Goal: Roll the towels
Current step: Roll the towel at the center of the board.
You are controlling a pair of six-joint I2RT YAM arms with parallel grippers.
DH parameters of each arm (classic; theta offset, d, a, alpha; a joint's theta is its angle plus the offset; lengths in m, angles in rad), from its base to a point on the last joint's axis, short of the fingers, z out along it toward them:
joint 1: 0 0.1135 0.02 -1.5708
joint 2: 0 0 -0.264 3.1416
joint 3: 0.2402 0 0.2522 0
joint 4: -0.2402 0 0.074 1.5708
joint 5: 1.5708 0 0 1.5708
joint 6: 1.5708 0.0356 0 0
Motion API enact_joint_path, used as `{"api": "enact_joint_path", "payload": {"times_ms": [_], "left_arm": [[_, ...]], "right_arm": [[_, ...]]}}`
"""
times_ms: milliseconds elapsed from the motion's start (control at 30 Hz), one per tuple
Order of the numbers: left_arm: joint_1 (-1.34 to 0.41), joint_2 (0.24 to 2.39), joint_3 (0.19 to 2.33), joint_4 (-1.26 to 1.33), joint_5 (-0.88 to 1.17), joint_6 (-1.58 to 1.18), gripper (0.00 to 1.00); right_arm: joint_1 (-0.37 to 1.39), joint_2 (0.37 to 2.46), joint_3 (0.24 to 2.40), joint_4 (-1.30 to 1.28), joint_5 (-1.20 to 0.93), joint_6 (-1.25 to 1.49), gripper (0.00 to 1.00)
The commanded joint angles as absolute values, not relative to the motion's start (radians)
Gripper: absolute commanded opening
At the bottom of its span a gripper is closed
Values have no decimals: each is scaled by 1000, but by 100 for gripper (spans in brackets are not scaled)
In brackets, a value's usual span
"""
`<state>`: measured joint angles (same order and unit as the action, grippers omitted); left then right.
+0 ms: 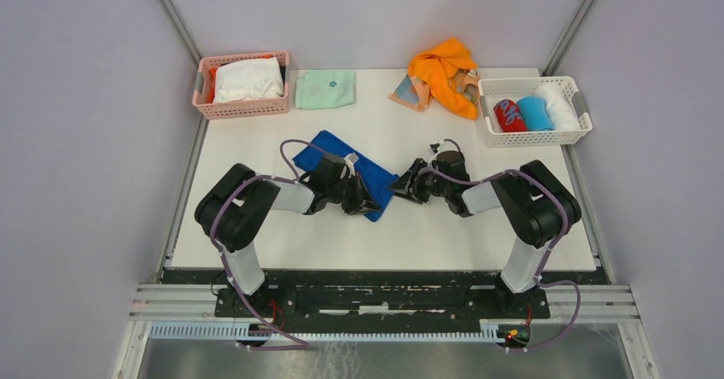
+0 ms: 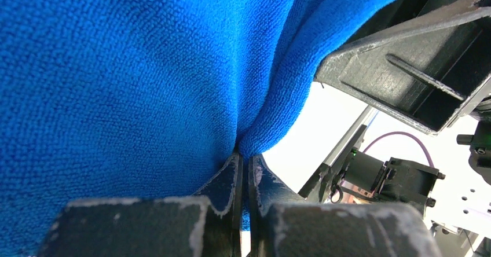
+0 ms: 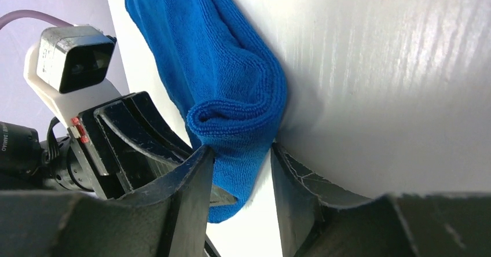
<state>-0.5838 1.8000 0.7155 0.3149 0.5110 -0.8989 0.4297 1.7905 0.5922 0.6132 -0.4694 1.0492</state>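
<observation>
The royal blue towel [image 1: 373,175] lies mid-table, its near end folded into a small roll [image 3: 234,118]. My left gripper [image 1: 367,203] is shut on a pinch of the towel's cloth [image 2: 145,77], its fingers [image 2: 231,179] pressed together. From the right, my right gripper [image 1: 399,188] stands open around the rolled end; its left finger [image 3: 197,170] touches the cloth and a gap shows beside the right one. The bright orange towel [image 1: 442,69] is heaped at the back, over the peach towel [image 1: 407,94].
A folded mint-green cloth [image 1: 324,89] lies at the back. Left of it, a pink basket [image 1: 243,107] holds white cloth. A white basket [image 1: 534,134] at the back right holds red, light-blue and white rolls. Metal frame rails border the table.
</observation>
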Motion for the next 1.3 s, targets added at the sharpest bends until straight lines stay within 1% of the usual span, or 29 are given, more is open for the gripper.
{"api": "enact_joint_path", "payload": {"times_ms": [0, 133, 267, 333, 433, 533, 600, 700, 833, 933, 1067, 1167, 1267], "left_arm": [[-575, 1808, 707, 172, 416, -871, 3], [-574, 1809, 712, 159, 411, -863, 3], [-575, 1813, 716, 153, 408, -861, 3], [-575, 1811, 722, 147, 404, -859, 4], [-575, 1793, 730, 121, 392, -847, 6], [-577, 1747, 744, 63, 350, -821, 14], [-587, 1699, 755, 1, 286, -793, 21], [-634, 1592, 790, -118, 137, -725, 33], [-789, 1482, 858, -246, -150, -636, 46], [-944, 1435, 895, -284, -391, -574, 49], [-1114, 1447, 917, -252, -595, -485, 51], [-1227, 1507, 943, -198, -731, -373, 52], [-1292, 1616, 984, -147, -804, -252, 52]], "right_arm": [[430, 1818, 644, 612, -422, 1044, 50], [429, 1825, 676, 504, -361, 1021, 50], [438, 1823, 717, 352, -295, 991, 45], [442, 1825, 736, 275, -258, 975, 41], [452, 1836, 775, 140, -194, 957, 30], [457, 1827, 799, 2, -132, 971, 21], [470, 1806, 822, -91, -75, 983, 16], [491, 1764, 854, -211, -7, 998, 14], [496, 1745, 884, -289, -8, 1036, 12], [497, 1740, 906, -327, -22, 1064, 10], [497, 1728, 931, -382, -25, 1087, 10], [496, 1727, 950, -415, -23, 1081, 10], [497, 1726, 953, -422, -32, 1081, 10]]}}
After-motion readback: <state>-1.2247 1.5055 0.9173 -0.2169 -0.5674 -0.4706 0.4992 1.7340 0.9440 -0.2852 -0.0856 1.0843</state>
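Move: The far end of the blue towel's rolled edge sits between the right hand's open fingers, about 2 cm ahead, 1 cm left and 1 cm below its point; the roll's near end is some 7 cm back and 5 cm left of that hand, and the flat strip's middle about 5 cm ahead and 12 cm left. From the left hand, already pinching the roll near its near end, the far end lies roughly 6 cm ahead and 5 cm right. The roll's far end is taken by the right hand, which eases about 2 cm forward and slightly down, pinches it shut, then drags it some 3 cm right and 2 cm back while the fingers tip more downward. The left hand opens and lets go of the roll, slips about 3 cm left, then lifts some 8 cm while drawing back and right, fingers swinging from rightward to forward. ##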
